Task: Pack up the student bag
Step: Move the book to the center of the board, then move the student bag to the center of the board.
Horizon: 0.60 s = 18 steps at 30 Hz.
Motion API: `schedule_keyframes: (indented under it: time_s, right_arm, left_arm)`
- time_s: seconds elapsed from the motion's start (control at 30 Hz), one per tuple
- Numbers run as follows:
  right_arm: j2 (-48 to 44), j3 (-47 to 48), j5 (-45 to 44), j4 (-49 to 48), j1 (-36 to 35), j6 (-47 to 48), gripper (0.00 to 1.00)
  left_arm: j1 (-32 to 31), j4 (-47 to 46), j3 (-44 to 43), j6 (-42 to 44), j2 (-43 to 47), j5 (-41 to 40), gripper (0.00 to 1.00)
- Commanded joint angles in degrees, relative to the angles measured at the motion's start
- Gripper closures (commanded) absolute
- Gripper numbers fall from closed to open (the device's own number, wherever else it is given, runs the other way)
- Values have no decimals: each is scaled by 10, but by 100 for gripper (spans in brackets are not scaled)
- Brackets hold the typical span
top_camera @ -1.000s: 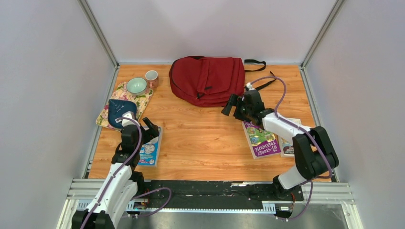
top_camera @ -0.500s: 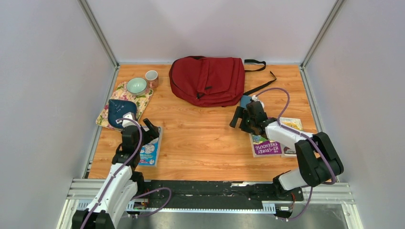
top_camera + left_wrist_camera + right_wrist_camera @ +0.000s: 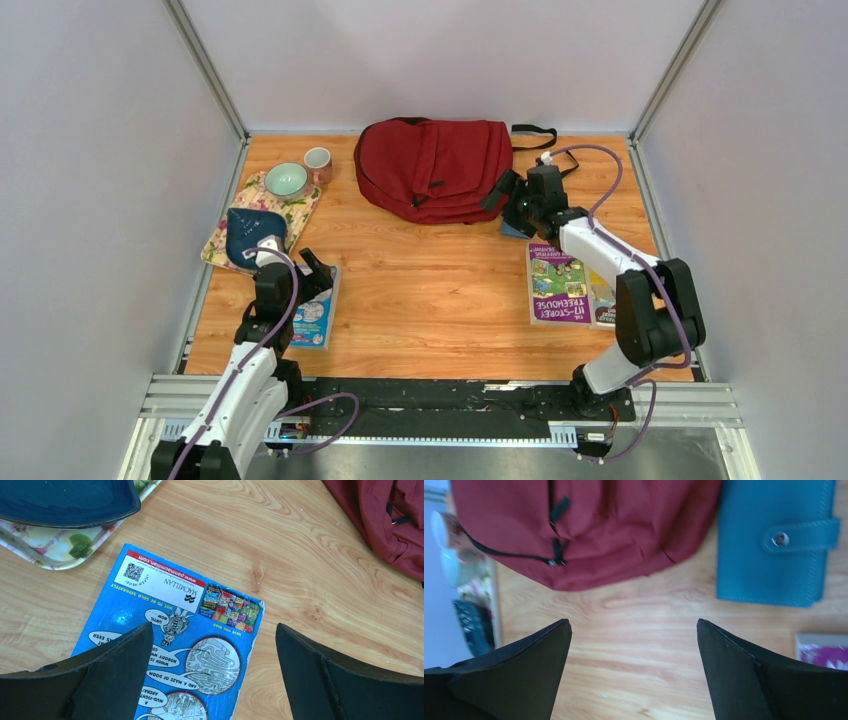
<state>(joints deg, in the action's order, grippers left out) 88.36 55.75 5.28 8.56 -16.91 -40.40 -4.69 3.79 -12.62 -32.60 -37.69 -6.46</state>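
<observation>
The student bag (image 3: 430, 170), a dark red backpack with black zippers, lies flat at the back of the table; it also fills the upper left of the right wrist view (image 3: 599, 525). My right gripper (image 3: 500, 192) hovers at the bag's right near corner, open, with only bare wood between its fingers (image 3: 634, 622). A teal wallet (image 3: 769, 545) with a snap tab lies just right of the bag. My left gripper (image 3: 310, 265) stands open over a blue book (image 3: 190, 645), holding nothing (image 3: 214, 626).
A purple book (image 3: 557, 283) lies on another book at the right. At the left, a floral tray (image 3: 225, 250) carries a dark blue plate (image 3: 250, 232) and a pale green bowl (image 3: 287, 180); a cup (image 3: 318, 163) stands beside it. Black straps (image 3: 535, 130) trail off the bag's right side.
My right arm drew back over the books, then swung away to the bag's right near corner, still open. The left arm has not moved.
</observation>
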Motion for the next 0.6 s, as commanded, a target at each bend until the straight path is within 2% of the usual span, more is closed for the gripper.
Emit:
schedule_keyframes:
  time_s: [0.0,0.1,0.23,0.33,0.57]
  right_arm:
    - [48,59,23,-26,6,-132,0]
    - [73,41,51,-79,-3,-207,0]
    - [85,4,34,-141,-25,-295,1]
    - [93,-19,-3,-179,-51,-314,0]
    - [159,-8,-83,-225,-92,-375,0]
  left_arm:
    - [4,-18,-13,11,1,1,1]
    - [4,-12,-18,13,2,-1,1]
    - [4,-9,-20,13,6,-3,1]
    - [4,-8,-16,13,8,-6,1]
    - [4,2,-20,8,13,-4,1]
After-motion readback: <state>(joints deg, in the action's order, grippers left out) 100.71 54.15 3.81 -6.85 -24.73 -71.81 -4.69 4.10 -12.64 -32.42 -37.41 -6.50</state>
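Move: The near side of the red bag is what the open right hand seems to make for; the bag's middle lies about 18 cm ahead, 11 cm to its left and some 6 cm lower. The blue notebook is roughly 4 cm ahead and 7 cm to its right, the purple book about 13 cm back and 13 cm to its right, both around 10 cm below. From the left hand, the bag's middle is some 31 cm ahead, 21 cm to the right and slightly lower. Leftward in a quick arc of about 8 cm, the right hand leaves the blue notebook and comes in towards the bag's near side: it first swings some 3 cm forward and slightly up, then curls partly back while sinking to about 4 cm below its starting height. The wrist rolls its left side up about 20 degrees and turns somewhat clockwise; the fingers stay wide open and empty. ##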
